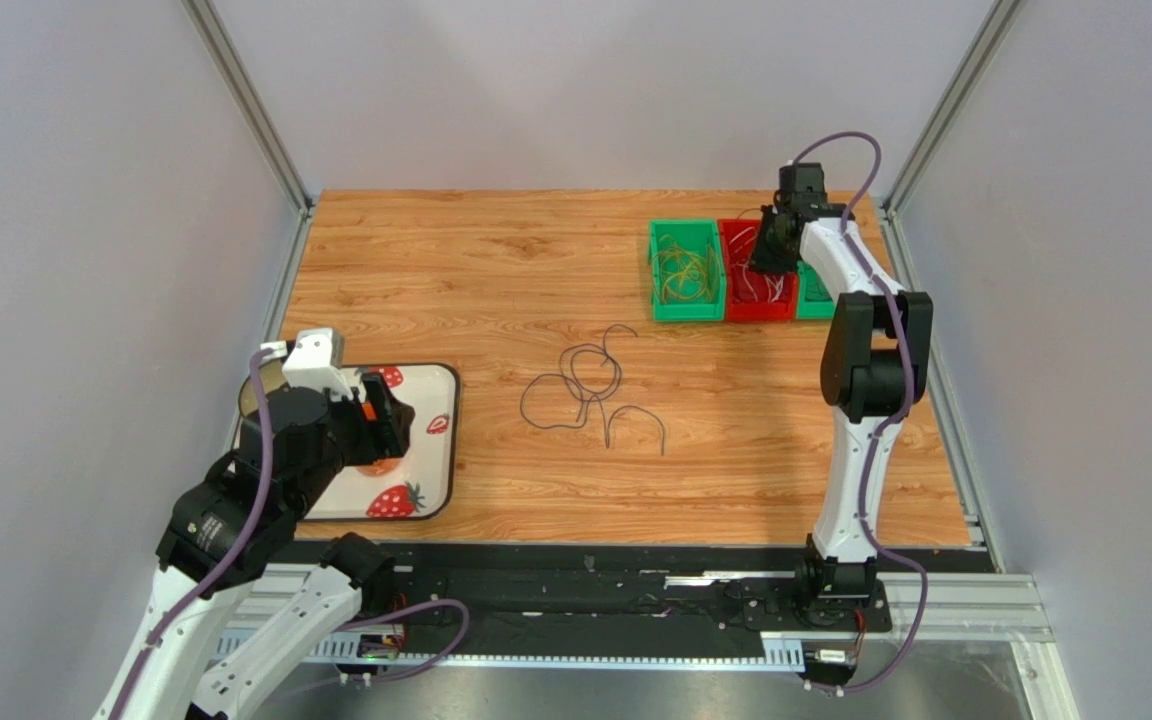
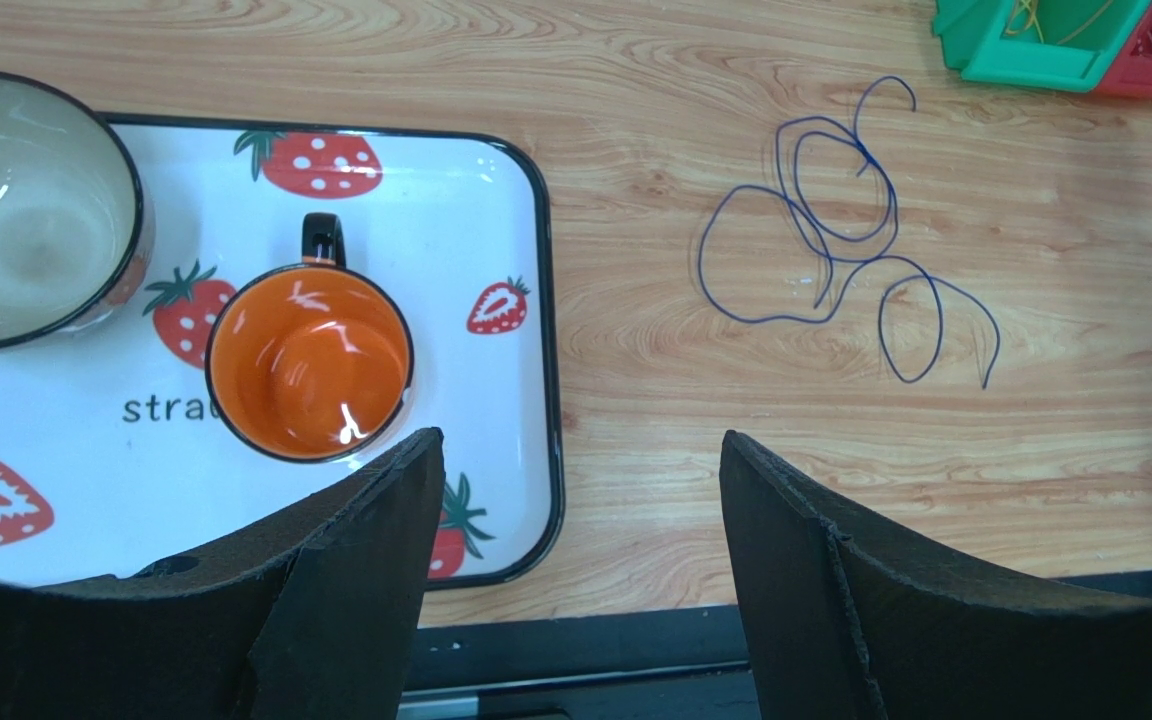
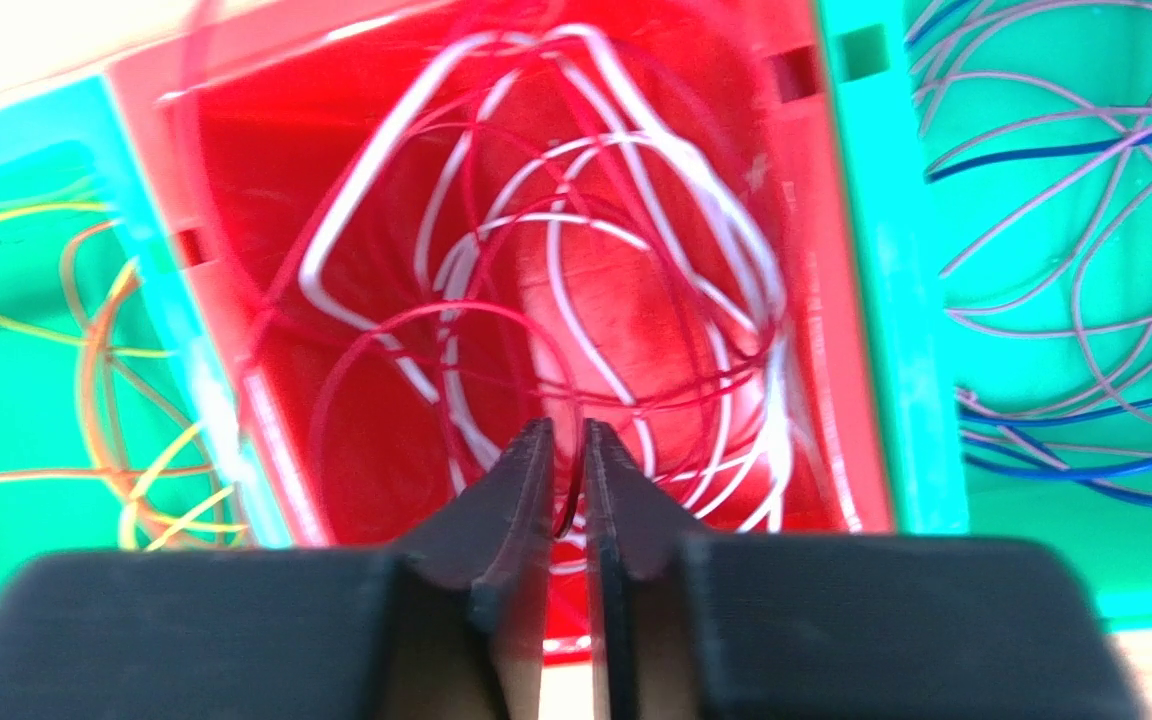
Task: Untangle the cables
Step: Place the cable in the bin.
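A loose tangle of dark cables (image 1: 593,387) lies on the wooden table; in the left wrist view these dark cables (image 2: 838,225) show as bluish loops. More cables sit in bins: white and red cables (image 3: 597,255) in the red bin (image 3: 259,435), yellow cables (image 3: 102,375) and purple and blue cables (image 3: 1078,195) in the green bins beside it. My right gripper (image 3: 567,435) hangs over the red bin (image 1: 755,278), its jaws a narrow gap apart with a red strand lying loose in the gap. My left gripper (image 2: 582,443) stands wide open and holds nothing, near the tray's right edge.
A strawberry-print tray (image 2: 537,300) at the left carries an orange mug (image 2: 312,360) and a pale bowl (image 2: 26,210). Green bins (image 1: 684,270) flank the red one at the back right. The table's front edge and black rail run just below my left fingers.
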Action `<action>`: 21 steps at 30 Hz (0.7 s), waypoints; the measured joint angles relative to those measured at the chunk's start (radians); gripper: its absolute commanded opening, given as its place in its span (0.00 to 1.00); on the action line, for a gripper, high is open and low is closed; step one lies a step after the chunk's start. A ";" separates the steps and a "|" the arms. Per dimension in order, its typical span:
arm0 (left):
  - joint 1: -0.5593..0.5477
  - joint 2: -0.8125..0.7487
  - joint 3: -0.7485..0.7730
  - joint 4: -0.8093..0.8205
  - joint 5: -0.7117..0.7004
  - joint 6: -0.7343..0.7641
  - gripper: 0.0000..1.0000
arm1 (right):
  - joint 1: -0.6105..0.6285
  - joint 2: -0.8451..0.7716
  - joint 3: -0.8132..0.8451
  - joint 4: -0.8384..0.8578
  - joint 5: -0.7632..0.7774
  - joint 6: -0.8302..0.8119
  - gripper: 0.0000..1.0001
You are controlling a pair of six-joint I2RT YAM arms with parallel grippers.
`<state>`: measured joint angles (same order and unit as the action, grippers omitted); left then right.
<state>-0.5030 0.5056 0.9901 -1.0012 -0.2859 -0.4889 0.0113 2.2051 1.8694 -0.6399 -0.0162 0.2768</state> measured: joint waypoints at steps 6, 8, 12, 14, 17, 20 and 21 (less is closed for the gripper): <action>0.000 -0.016 0.000 0.000 0.000 0.000 0.76 | 0.014 0.000 0.042 -0.055 0.007 -0.001 0.35; 0.000 -0.023 0.000 0.001 0.000 0.000 0.76 | 0.015 -0.002 0.045 -0.069 0.017 -0.001 0.36; 0.000 -0.030 0.000 0.002 0.000 0.000 0.76 | 0.014 -0.008 0.045 -0.097 0.033 -0.002 0.37; 0.000 -0.034 -0.002 0.004 0.000 0.000 0.76 | 0.014 -0.019 0.045 -0.113 0.039 -0.003 0.38; 0.000 -0.037 -0.002 0.004 0.000 0.000 0.76 | 0.014 -0.047 0.048 -0.137 0.045 -0.005 0.40; 0.000 -0.038 -0.002 0.004 0.000 0.000 0.76 | 0.014 -0.075 0.071 -0.164 0.051 -0.008 0.41; 0.000 -0.038 -0.002 0.004 0.000 0.000 0.76 | 0.014 -0.081 0.079 -0.171 0.053 -0.010 0.41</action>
<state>-0.5030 0.4679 0.9878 -0.9974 -0.2855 -0.4885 0.0250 2.1239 1.9480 -0.8112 0.0368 0.2668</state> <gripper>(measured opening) 0.760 0.403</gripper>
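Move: The right hand, with its fingers just parted around a strand of red cable, is in the near half of the red bin, whose middle is about 2 cm ahead, 1 cm left and 4 cm lower. The green bin with yellow cable is 14 cm left and 2 cm ahead, and the one with blue cable is 12 cm right, 2 cm ahead. From the left hand, the red bin is some 38 cm ahead, 61 cm right and 22 cm below. The red cable's strand comes free of the right fingertips as they go on opening, to a bit under half their range. The hand eases up a centimetre while drifting back about 2 cm towards the bin's near wall, then climbs faster out of the red bin, roughly 5 cm up in all, with the wrist barely turning. ##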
